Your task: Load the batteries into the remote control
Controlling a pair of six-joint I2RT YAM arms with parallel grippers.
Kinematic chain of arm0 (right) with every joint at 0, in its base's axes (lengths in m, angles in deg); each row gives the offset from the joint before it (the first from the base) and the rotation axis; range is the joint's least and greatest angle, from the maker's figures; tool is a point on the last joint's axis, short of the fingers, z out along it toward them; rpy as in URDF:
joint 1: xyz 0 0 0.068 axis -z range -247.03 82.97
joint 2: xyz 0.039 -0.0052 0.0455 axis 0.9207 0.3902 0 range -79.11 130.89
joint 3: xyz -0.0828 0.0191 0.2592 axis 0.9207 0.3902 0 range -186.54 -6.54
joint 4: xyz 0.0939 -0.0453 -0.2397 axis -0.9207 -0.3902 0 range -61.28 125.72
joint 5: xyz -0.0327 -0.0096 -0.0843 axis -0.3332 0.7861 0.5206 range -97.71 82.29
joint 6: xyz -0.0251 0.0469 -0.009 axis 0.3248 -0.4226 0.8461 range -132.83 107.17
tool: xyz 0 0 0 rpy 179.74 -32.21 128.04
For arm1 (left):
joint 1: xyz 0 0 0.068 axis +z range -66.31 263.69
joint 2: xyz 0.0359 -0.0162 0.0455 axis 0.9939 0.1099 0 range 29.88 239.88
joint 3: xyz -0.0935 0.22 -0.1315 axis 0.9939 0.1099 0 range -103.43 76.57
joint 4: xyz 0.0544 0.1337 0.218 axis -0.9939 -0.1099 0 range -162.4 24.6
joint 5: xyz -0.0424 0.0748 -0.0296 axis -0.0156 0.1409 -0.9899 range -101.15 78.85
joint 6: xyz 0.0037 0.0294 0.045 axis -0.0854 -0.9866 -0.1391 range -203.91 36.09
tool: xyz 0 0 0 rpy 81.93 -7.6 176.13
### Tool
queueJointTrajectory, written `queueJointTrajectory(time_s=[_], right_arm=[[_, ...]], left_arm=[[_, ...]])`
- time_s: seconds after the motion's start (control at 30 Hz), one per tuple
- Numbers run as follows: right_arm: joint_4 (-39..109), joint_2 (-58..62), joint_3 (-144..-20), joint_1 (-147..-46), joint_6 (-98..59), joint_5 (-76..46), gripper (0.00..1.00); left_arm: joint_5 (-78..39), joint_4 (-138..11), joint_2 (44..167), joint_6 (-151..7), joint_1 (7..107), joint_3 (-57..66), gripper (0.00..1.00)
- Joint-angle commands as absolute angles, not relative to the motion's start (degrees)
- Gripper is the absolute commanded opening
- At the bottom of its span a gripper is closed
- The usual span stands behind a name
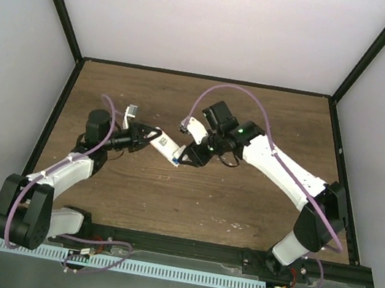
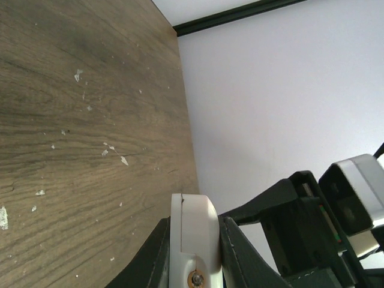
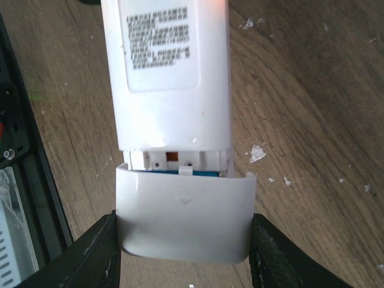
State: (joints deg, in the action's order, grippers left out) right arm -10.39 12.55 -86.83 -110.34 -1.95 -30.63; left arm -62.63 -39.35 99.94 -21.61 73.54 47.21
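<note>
The remote control (image 1: 166,144) hangs above the wooden table, back side up, between both arms. My left gripper (image 1: 150,139) is shut on its one end; in the left wrist view the white edge of the remote control (image 2: 193,237) sits clamped between the dark fingers (image 2: 150,264). My right gripper (image 3: 183,240) is shut on a small white cover piece (image 3: 183,219), which lies against the end of the remote control (image 3: 168,78) just below its printed label. In the gap between cover and body a blue strip of the batteries (image 3: 198,173) shows; the rest of them is hidden.
The brown wooden table (image 1: 227,201) with white flecks is bounded by a black frame (image 1: 335,131) and pale walls. A black rail and metal tray (image 1: 178,271) run along the near edge by the arm bases. The right arm (image 2: 336,228) fills the lower right of the left wrist view.
</note>
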Motion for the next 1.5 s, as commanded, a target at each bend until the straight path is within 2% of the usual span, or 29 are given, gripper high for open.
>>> queueJointTrajectory(time_s=[0.0,0.4,0.67,0.9,1.1,1.47], right_arm=[[-12.3,13.9,-91.0,-111.5,-1.9,-28.0,0.42],[-11.3,15.6,-90.1,-114.0,-3.8,-25.3,0.41],[-4.3,12.2,-86.3,-112.6,-4.2,-23.5,0.41],[2.4,12.7,-80.6,-108.8,-1.6,-25.1,0.41],[10.4,12.4,-74.8,-108.7,2.4,-27.5,0.41],[14.7,18.5,-73.5,-108.7,9.1,-29.2,0.42]], left_arm=[[-64.9,-39.7,98.4,-22.5,73.8,48.0,0.00],[-62.9,-37.5,100.5,-24.2,73.8,49.5,0.00],[-58.9,-18.8,109.1,-21.6,74.0,56.0,0.00],[-55.5,-18.5,113.8,-28.2,74.7,56.8,0.00],[-56.4,-2.5,122.9,-26.8,75.1,59.4,0.00],[-54.7,15.2,136.1,-23.9,75.4,61.6,0.00]])
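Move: The remote's open battery bay, batteries inside, lies about 3 cm to the left of the right hand, roughly 1 cm ahead and 2 cm lower; that hand holds the battery cover. From the left hand, which grips the remote's far end, the cover is about 9 cm to the right and 6 cm back, near level, and bare tabletop is some 17 cm straight below. The remote, still pinched by its end, stays nearly in place at first, then is taken down about 14 cm towards the table by the left hand, drawing slightly left and away from the cover. The cover, kept in the right fingers, edges a little left, then goes down some 6 cm and forward half as far, following more slowly as that wrist tips about 10 degrees. ##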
